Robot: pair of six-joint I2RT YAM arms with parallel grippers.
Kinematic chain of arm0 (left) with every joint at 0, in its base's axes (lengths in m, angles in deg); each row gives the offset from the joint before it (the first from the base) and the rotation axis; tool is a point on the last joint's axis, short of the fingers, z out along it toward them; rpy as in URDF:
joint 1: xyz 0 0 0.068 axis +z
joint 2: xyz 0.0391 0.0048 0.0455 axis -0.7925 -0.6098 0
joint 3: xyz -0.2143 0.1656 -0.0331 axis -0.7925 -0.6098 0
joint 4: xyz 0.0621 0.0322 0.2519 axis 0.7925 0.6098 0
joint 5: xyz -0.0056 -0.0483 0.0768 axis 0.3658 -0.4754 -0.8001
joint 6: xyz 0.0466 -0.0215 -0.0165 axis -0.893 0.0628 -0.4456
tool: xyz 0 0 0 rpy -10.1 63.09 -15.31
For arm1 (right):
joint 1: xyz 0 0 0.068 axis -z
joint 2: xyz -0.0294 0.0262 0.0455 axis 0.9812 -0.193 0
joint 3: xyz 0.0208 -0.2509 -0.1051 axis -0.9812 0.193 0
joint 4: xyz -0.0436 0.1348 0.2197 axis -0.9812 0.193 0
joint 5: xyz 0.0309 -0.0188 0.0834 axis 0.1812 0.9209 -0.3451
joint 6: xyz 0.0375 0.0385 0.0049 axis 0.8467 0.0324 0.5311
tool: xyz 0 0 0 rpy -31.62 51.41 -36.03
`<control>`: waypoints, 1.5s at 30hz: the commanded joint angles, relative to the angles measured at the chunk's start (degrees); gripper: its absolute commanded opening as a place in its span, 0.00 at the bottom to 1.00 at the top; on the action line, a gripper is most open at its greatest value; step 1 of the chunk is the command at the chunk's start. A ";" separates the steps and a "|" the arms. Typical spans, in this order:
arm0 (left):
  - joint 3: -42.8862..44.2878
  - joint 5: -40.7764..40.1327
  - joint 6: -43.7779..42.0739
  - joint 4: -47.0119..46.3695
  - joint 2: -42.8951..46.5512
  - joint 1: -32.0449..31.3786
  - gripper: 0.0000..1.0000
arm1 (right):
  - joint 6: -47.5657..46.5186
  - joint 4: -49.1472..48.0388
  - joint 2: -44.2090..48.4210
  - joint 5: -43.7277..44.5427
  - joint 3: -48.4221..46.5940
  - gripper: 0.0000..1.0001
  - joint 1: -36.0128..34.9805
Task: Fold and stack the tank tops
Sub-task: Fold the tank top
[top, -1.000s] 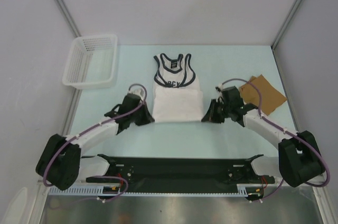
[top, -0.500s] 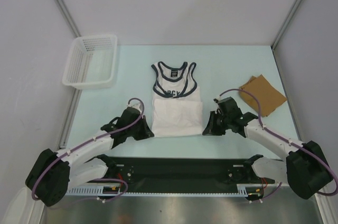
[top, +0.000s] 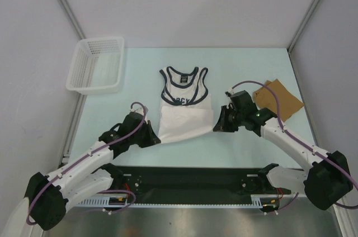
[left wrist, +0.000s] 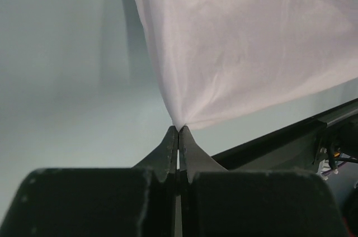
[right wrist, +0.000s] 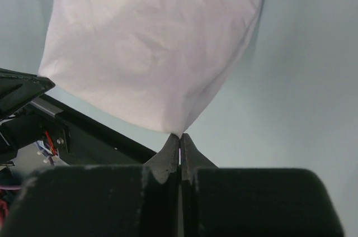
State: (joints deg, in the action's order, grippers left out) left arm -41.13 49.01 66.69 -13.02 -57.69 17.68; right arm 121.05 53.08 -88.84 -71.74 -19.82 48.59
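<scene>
The white tank top (top: 184,103) with navy trim lies mid-table, neck away from me, its lower half folded up. My left gripper (top: 155,140) is shut on its near left corner, seen pinched in the left wrist view (left wrist: 179,128). My right gripper (top: 215,127) is shut on the near right corner, seen pinched in the right wrist view (right wrist: 179,134). The white cloth (left wrist: 246,47) hangs stretched from both pinches (right wrist: 151,47), lifted off the table. The tan-brown tank top (top: 278,98) lies folded at the right, behind the right arm.
A white plastic lattice basket (top: 96,65) stands at the back left. The black base rail (top: 190,181) runs along the near edge. Metal frame posts rise at the back left and back right corners.
Both grippers have kept their hold on the white top's near corners and drawn them toward me and up. The top slid slightly toward me; the left arm stretched out lower left.
</scene>
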 commanded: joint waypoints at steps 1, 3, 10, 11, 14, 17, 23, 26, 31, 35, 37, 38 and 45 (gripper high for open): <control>6.88 -2.59 -0.21 4.65 0.93 -0.41 0.01 | -3.02 3.31 -0.88 2.41 -6.73 0.00 0.05; 9.61 -2.33 -0.39 6.41 0.75 -0.41 0.01 | -3.46 5.24 -0.71 2.67 -9.37 0.00 0.05; 6.98 -1.97 2.51 6.60 3.83 -3.40 0.01 | -1.62 8.06 6.48 2.32 -5.35 0.00 -0.30; 6.02 -1.63 3.30 6.25 4.00 -4.36 0.00 | -1.27 8.58 7.37 2.23 -4.29 0.00 -0.30; 4.52 -1.80 5.75 5.63 4.18 -6.91 0.00 | 0.13 9.99 11.23 1.97 -0.86 0.00 -0.74; 3.20 -3.55 9.35 4.58 4.53 -13.31 0.00 | 1.62 11.48 14.57 2.32 1.69 0.00 -2.14; 2.76 -6.81 14.11 3.87 3.66 -20.19 0.00 | 3.39 13.07 18.10 3.37 3.98 0.00 -3.99; 4.59 -6.81 13.59 4.83 3.57 -20.28 0.00 | 2.60 13.51 17.23 4.34 1.10 0.00 -3.91; 11.45 -10.06 9.47 9.14 1.37 -18.17 0.01 | -1.96 13.60 9.86 5.40 -6.38 0.00 -2.86; 17.68 -8.92 3.50 11.69 -1.35 -11.34 0.01 | -5.39 12.63 4.31 4.26 -12.71 0.00 -0.13; 19.36 -7.43 1.47 11.96 -2.41 -7.99 0.01 | -7.06 11.58 2.20 2.94 -16.14 0.00 1.80; 20.68 -5.33 -0.46 11.52 -2.76 -5.02 0.01 | -7.50 11.14 -0.07 2.50 -17.19 0.00 2.50; 30.87 -2.15 -6.36 11.34 -11.28 2.22 0.01 | -10.14 9.20 -10.71 -0.84 -27.91 0.00 6.72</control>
State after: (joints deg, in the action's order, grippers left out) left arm -15.85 44.27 65.40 -1.55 -66.61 17.86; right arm 113.57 64.62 -96.73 -70.48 -42.77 53.94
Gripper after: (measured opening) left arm 0.010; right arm 0.011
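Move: Both shut grippers already hold the tank top's hem end by its corners, about 21 cm apart. From the left gripper the chest lettering lies some 20 cm ahead, 9 cm right and 6 cm below; the neck label is about 10 cm beyond it. The empty basket stands about 35 cm ahead and 26 cm left. From the right gripper the lettering is about 16 cm ahead, 12 cm left and 10 cm below, the folded brown tank top about 17 cm ahead and 25 cm right. Keep both corners pinched and flick the hem end with the two arms together: raise it about 5 cm, edging forward, then draw it back some 8 cm while sinking a little. Turn around there and sweep both grippers forward and up, some 12 cm out over the table, so that the held edge rises in front of the lettering. ##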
